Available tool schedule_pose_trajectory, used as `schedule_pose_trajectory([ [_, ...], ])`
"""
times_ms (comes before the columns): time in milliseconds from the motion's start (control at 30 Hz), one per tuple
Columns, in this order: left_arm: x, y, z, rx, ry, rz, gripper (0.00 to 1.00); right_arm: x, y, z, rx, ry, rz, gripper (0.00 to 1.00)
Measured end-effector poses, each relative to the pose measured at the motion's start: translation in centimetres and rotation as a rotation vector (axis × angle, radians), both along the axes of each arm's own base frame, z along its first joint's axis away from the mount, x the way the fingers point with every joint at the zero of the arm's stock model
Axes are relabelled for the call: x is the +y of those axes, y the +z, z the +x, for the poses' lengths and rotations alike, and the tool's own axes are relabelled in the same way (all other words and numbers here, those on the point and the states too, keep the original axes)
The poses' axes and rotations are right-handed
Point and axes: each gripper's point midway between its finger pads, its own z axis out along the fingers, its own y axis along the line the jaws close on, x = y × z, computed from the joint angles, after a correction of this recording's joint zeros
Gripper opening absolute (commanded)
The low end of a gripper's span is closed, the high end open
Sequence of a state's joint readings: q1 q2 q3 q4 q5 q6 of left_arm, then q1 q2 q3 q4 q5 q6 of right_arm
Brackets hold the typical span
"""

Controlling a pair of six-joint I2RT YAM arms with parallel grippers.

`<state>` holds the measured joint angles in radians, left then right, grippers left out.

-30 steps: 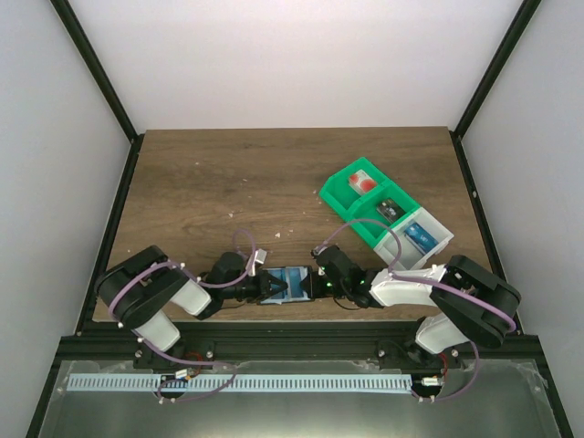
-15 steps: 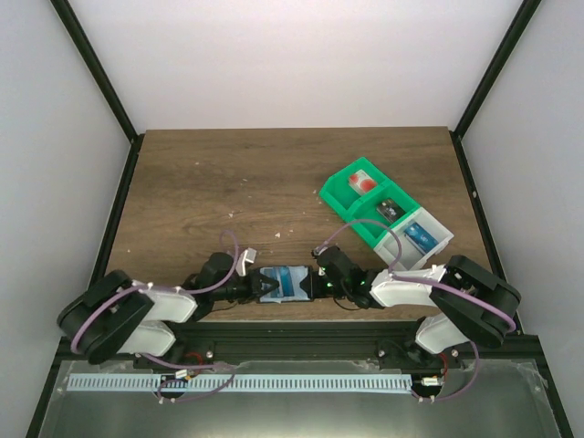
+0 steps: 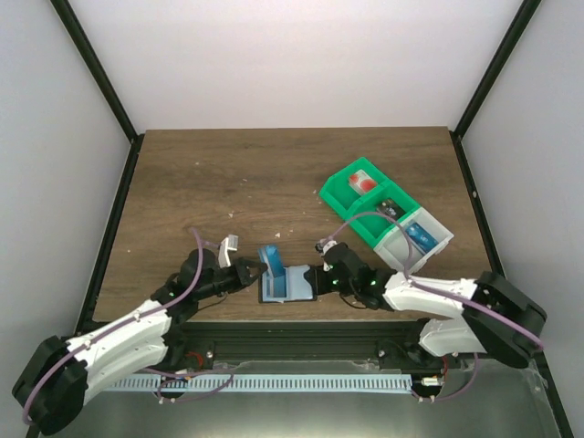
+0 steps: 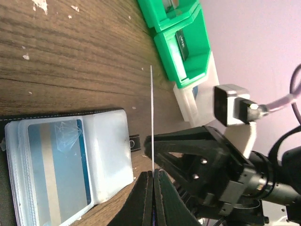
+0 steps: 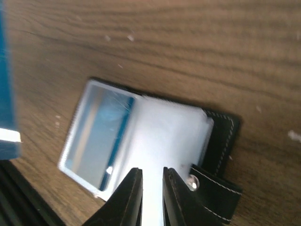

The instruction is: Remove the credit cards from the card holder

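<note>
The card holder (image 3: 294,286) lies open near the table's front edge, pale blue-grey side up, black tab (image 5: 214,190) at one edge. My left gripper (image 3: 248,272) is shut on a dark blue credit card (image 3: 271,259), which stands on edge above the holder's left half. In the left wrist view that card (image 4: 151,117) shows edge-on as a thin white line rising from the gripper (image 4: 153,176). Another blue credit card (image 5: 96,136) sits behind a clear slot of the holder (image 4: 106,146). My right gripper (image 5: 149,188) hovers over the holder's pale page, jaws slightly apart, nothing between them.
A green tray (image 3: 351,203) at the right middle has compartments holding a white-and-red card (image 3: 363,182) and a dark item (image 3: 389,210). A clear-white tray (image 3: 436,245) joined to it holds a blue card (image 3: 419,234). Black frame posts border the table.
My left arm has drawn back to the left and lifted the blue card clear of the holder. My right gripper's jaws have parted a little and its arm has shifted right.
</note>
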<state>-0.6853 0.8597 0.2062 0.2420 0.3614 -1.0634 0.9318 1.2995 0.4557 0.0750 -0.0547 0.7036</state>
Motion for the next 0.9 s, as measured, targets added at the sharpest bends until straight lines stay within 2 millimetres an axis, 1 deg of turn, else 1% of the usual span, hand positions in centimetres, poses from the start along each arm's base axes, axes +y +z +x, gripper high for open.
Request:
schedule_pose_trajectory([
  [67, 0.3, 0.5, 0.0, -0.009, 0.012, -0.004, 0.0, 0.2, 1.7, 0.3, -0.066, 0.024, 0.026, 0.17],
  [133, 0.5, 0.7, -0.1, -0.009, 0.017, -0.005, 0.0, 0.7, 4.3, 0.8, -0.159, 0.051, 0.076, 0.18],
  [167, 0.6, 0.8, -0.2, -0.005, 0.019, -0.005, 0.0, 1.0, 6.1, 1.0, -0.232, 0.072, 0.12, 0.19],
  [200, 0.7, 0.8, -0.3, 0.0, 0.02, -0.005, 0.0, 1.1, 7.2, 1.0, -0.288, 0.092, 0.145, 0.21],
  [267, 0.8, 0.9, -0.3, 0.011, 0.026, -0.013, 0.0, 1.3, 9.5, 0.7, -0.441, 0.159, 0.19, 0.23],
  [333, 0.7, 1.3, -0.4, 0.019, 0.032, -0.028, 0.0, 1.5, 10.7, -0.5, -0.594, 0.25, 0.196, 0.24],
  [400, 0.7, 2.1, -0.3, 0.026, 0.04, -0.051, 0.0, 1.9, 11.3, -2.0, -0.731, 0.352, 0.181, 0.26],
  [433, 0.6, 2.4, -0.2, 0.03, 0.044, -0.06, 0.0, 2.0, 11.6, -2.4, -0.789, 0.391, 0.174, 0.28],
  [467, 0.5, 3.2, -0.1, 0.031, 0.048, -0.074, 0.0, 2.1, 11.9, -2.7, -0.838, 0.421, 0.167, 0.3],
  [500, 0.5, 3.6, 0.0, 0.029, 0.05, -0.08, 0.0, 2.2, 12.3, -2.9, -0.894, 0.45, 0.155, 0.31],
  [567, 0.4, 4.9, 0.2, 0.029, 0.058, -0.097, 0.0, 2.5, 13.4, -3.1, -1.005, 0.491, 0.137, 0.32],
  [633, 0.3, 6.6, 0.5, 0.014, 0.065, -0.126, 0.0, 2.7, 14.3, -3.0, -1.119, 0.523, 0.106, 0.34],
  [733, 0.2, 8.2, 0.6, 0.008, 0.074, -0.162, 0.0, 3.0, 14.4, -2.8, -1.222, 0.564, 0.043, 0.37],
  [900, 0.3, 8.4, 0.4, 0.05, 0.087, -0.196, 0.0, 3.5, 13.5, -2.3, -1.327, 0.617, -0.067, 0.41],
])
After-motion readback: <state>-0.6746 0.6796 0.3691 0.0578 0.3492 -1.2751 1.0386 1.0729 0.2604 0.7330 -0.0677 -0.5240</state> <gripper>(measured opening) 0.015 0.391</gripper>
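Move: The blue card is already out and gripped in the left fingers. Its middle lies about 2 cm ahead and 2 cm to the right of the left hand point, at the same height. From the right hand the card hangs some 9 cm to the left, 2 cm ahead and 6 cm higher. The left gripper is level ahead with the right hand, about 11 cm to its left and 6 cm up. The card holder's middle is straight across from the right hand, roughly 5 cm left and 4 cm down. Lift the right gripper about 13 cm up off the card holder, easing back and a little left so it closes on the raised card; swing its wrist some 85 degrees, from steeply down to nearly level and facing left, and spread the fingers wider. Keep the left fingers shut on the blue card and raise it about 8 cm with a slight wrist turn. ##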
